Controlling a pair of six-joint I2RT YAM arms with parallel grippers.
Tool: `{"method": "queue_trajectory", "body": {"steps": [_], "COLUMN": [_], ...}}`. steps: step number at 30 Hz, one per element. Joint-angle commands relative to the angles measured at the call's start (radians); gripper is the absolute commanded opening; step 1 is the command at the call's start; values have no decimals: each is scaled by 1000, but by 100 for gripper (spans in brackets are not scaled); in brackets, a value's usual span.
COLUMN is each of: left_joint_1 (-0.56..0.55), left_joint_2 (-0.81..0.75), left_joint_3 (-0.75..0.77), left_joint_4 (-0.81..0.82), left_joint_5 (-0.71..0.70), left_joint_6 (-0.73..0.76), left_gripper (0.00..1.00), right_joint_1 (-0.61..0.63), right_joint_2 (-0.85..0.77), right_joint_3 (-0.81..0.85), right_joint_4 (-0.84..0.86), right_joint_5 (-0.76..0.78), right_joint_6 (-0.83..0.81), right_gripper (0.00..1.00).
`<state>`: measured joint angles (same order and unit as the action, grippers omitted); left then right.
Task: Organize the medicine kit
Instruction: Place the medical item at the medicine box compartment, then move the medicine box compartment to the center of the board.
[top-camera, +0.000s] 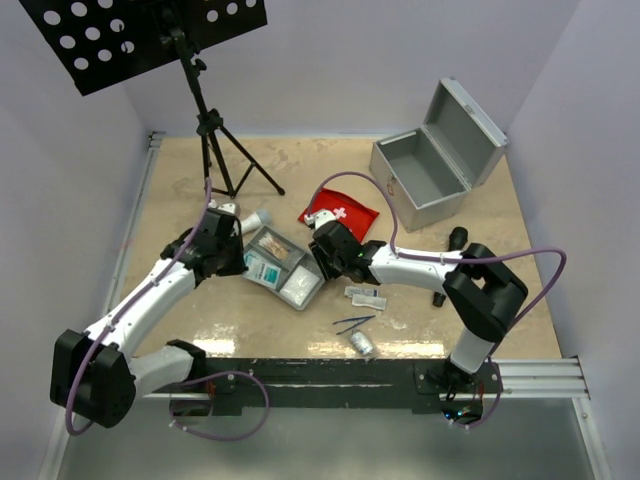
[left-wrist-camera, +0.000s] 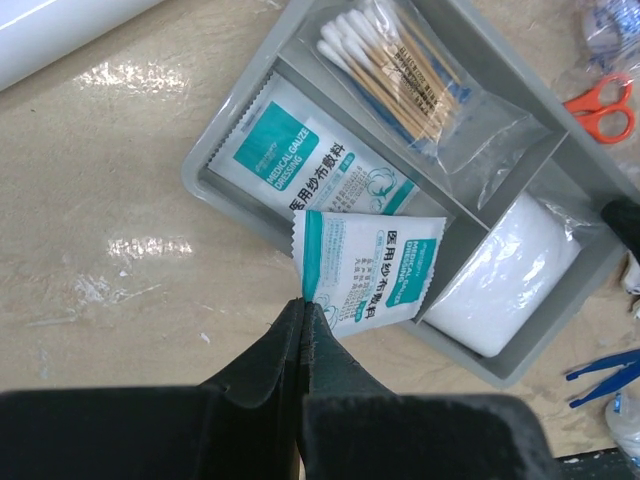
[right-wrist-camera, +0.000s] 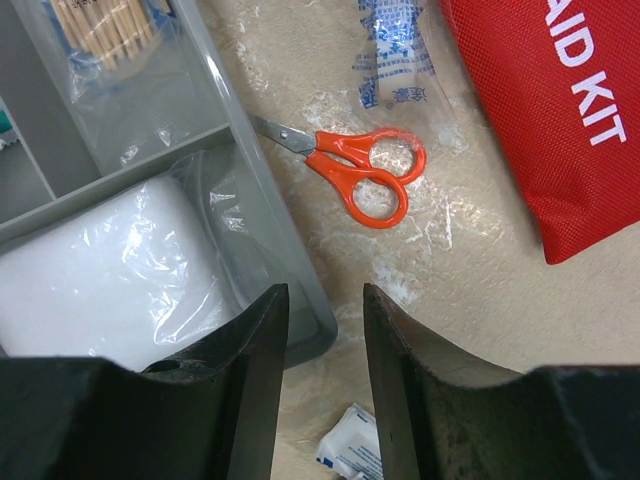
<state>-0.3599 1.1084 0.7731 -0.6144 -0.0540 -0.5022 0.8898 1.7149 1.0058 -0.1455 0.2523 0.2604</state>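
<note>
The medicine kit's silver case (top-camera: 430, 165) stands open at the back right, with the red pouch (top-camera: 340, 212) (right-wrist-camera: 560, 110) lying in front of it. The grey divided tray (top-camera: 283, 265) (left-wrist-camera: 200, 175) (right-wrist-camera: 270, 210) holds a cotton swab bag (left-wrist-camera: 400, 65), a gauze packet (left-wrist-camera: 315, 165) and a white wrapped pad (left-wrist-camera: 510, 275) (right-wrist-camera: 110, 270). My left gripper (left-wrist-camera: 303, 305) (top-camera: 235, 255) is shut on the corner of a second teal gauze packet (left-wrist-camera: 368, 268), which overlaps the tray's near rim. My right gripper (right-wrist-camera: 325, 300) (top-camera: 322, 262) hangs open over the tray's corner, holding nothing.
Orange scissors (right-wrist-camera: 360, 170) (left-wrist-camera: 600, 105) lie between tray and pouch, beside plaster packets (right-wrist-camera: 395, 55). A small packet (right-wrist-camera: 350, 455), blue tweezers (top-camera: 355, 323) and a small roll (top-camera: 362, 343) sit near the front. The black tripod stand (top-camera: 215, 130) rises at the back left.
</note>
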Motion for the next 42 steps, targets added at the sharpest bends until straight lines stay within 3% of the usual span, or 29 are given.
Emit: {"method": "queue_trajectory", "body": {"steps": [1, 16, 18, 20, 23, 26, 31, 35, 42], "left_joint_1": [9, 24, 24, 24, 24, 24, 19, -103, -200], "left_joint_2": [47, 208, 209, 199, 180, 165, 88, 48, 74], "left_joint_3": [48, 101, 98, 95, 100, 123, 167, 178, 60], "left_joint_4": [48, 110, 105, 101, 90, 62, 56, 90, 199], "left_joint_5": [32, 31, 26, 13, -1, -13, 29, 22, 163], "left_joint_6": [62, 97, 94, 87, 77, 68, 57, 76, 105], "left_gripper": [0, 0, 9, 28, 46, 54, 55, 55, 54], "right_joint_1": [-2, -2, -2, 0, -2, -2, -2, -2, 0], "right_joint_2": [-72, -207, -219, -228, -233, -236, -245, -247, -314], "right_joint_3": [14, 7, 7, 4, 5, 7, 7, 2, -52], "right_joint_4": [20, 15, 9, 9, 7, 6, 7, 7, 18], "right_joint_5": [4, -88, -84, -81, -81, -85, -79, -56, -31], "right_joint_6": [2, 13, 11, 10, 10, 10, 10, 11, 63], "right_gripper": [41, 41, 41, 41, 41, 41, 41, 41, 40]}}
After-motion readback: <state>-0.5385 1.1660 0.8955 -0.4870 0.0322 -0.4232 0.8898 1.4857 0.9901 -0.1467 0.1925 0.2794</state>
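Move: The gauze compartment, which already holds one dressing packet, has its middle about 2 cm ahead of the left hand, 4 cm to its right and 6 cm below; a second packet, held by its near end, already reaches over it. At about the same depth, the cotton swabs are some 6 cm ahead and 5 cm right, the white pad 3 cm back and 11 cm right, and the scissors 3 cm ahead and 15 cm right. From the right hand, at the tray's right corner, that compartment is about 13 cm left, level fore and aft, 2 cm lower. The gauze packet, still pinched by its end, is carried by the left hand forward and down, about 3 cm each way, into its compartment, then let go as the fingers open about halfway. The empty hand rises about 7 cm and swings some 7 cm right over the tray, turning clockwise. The right hand, fingers already apart around the tray's corner, lifts about 8 cm straight up off it and stays open. ##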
